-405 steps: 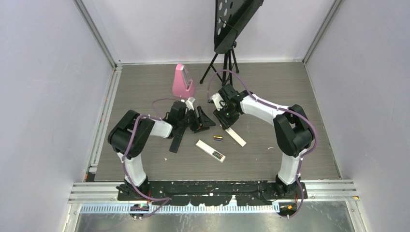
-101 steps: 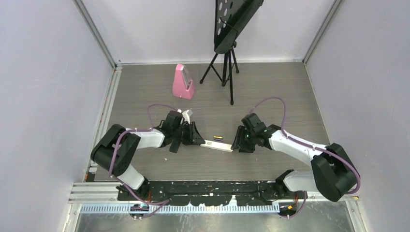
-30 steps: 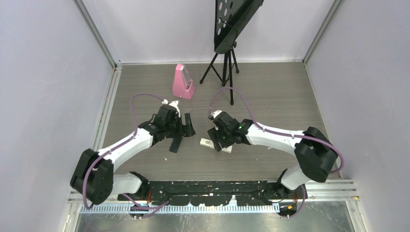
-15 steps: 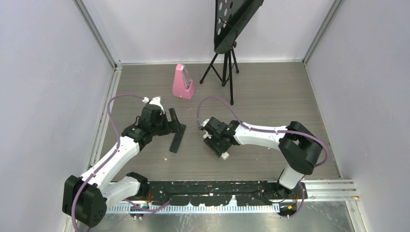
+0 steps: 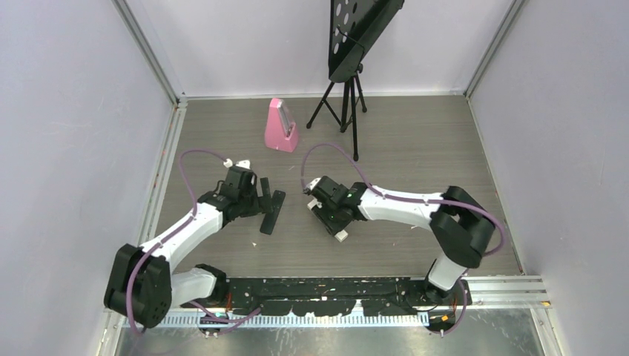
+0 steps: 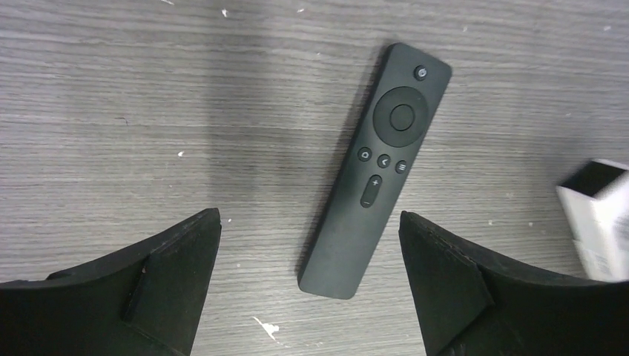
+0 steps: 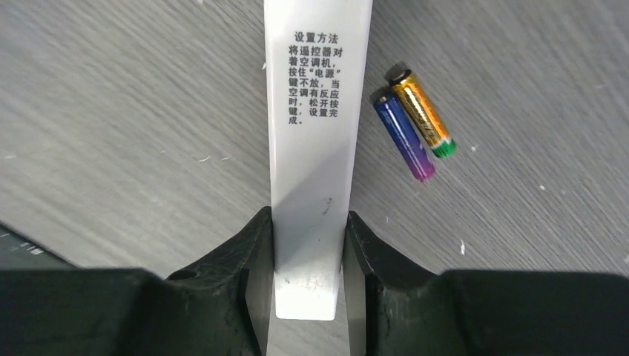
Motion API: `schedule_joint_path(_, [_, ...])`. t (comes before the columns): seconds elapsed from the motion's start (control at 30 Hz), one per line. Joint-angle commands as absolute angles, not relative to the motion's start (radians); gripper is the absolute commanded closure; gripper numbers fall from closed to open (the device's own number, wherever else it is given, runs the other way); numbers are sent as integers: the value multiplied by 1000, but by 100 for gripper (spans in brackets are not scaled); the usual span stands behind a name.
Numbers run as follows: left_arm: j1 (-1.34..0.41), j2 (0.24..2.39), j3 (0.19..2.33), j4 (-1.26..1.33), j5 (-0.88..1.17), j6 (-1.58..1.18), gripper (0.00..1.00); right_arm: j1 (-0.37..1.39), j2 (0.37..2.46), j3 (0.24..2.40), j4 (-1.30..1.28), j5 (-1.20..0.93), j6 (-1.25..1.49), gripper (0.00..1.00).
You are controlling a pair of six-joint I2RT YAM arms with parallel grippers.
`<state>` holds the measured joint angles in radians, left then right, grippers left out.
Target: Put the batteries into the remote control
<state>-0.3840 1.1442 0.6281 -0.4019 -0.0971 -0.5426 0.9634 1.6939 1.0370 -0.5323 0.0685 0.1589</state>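
Note:
The black remote control (image 6: 374, 170) (image 5: 271, 211) lies button side up on the grey table. My left gripper (image 6: 309, 216) (image 5: 261, 196) hovers over its near end, open wide and touching nothing. My right gripper (image 7: 309, 222) (image 5: 330, 215) is shut on a white bar-shaped remote (image 7: 317, 111) (image 5: 341, 236) with printed text on its back; both fingers (image 7: 252, 245) press its long sides. Two batteries lie side by side just right of the white bar, a blue and purple one (image 7: 403, 136) and a gold one (image 7: 421, 113). In the top view the right arm hides them.
A pink metronome (image 5: 282, 126) stands at the back. To its right is a black music stand (image 5: 360, 30) on a tripod (image 5: 345, 96). Walls close in the table on the left, right and back. The white bar's open end (image 6: 597, 219) shows at the left wrist view's right edge.
My right gripper has closed on the white bar and shifted it left and nearer. The left arm has drawn back to the left with its jaws opening much wider.

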Motion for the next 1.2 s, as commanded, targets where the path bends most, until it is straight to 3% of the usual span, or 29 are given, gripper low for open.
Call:
schedule_joint_path(0.0, [-379, 1218, 624, -323, -106, -504, 8, 924, 1509, 1028, -474, 87, 203, 90])
schedule_joint_path(0.13, [-384, 1317, 627, -270, -26, -487, 7, 827, 1413, 1001, -469, 161, 284, 90])
schedule_joint_path(0.27, [-405, 1381, 657, -266, -5, -476, 7, 623, 1361, 957, -500, 223, 401, 90])
schedule_joint_path(0.63, [-526, 1487, 724, -312, -90, -484, 16, 299, 1430, 877, -510, 258, 507, 89])
schedule_joint_path(0.8, [-573, 1557, 768, -361, -134, -502, 31, 263, 1535, 901, -488, 244, 529, 85])
schedule_joint_path(1.07, [-590, 1609, 792, -374, -118, -510, 63, 252, 1623, 939, -483, 217, 543, 64])
schedule_joint_path(1.17, [-600, 1618, 808, -377, -90, -498, 73, 252, 1594, 934, -484, 217, 554, 50])
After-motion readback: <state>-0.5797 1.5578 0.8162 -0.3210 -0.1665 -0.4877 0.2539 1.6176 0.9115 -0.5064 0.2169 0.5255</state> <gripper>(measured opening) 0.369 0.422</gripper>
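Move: The black remote's middle lies some 5 cm to the left hand's right, about level with it and 5 cm below; the loose battery pair is about 20 cm farther right of that remote, roughly level with it. The right hand holds the white remote just over the table, bound for bare table about 21 cm to its right, 11 cm ahead and slightly lower. From that hand the batteries lie some 5 cm ahead and 1 cm right, the black remote about 20 cm left and 4 cm ahead. The right hand keeps its pinch on the white remote and carries it in a low arc, up about 8 cm and then down again, away from the batteries, some 21 cm right and 11 cm forward, turning roughly 60 degrees clockwise, and sets it on the bare table with the fingers barely starting to ease. Meanwhile the left hand, open, sinks about 4 cm, then slides about 6 cm right and a little forward over the black remote, turns slightly clockwise and closes its fingers on the remote's two long sides near the middle buttons. ##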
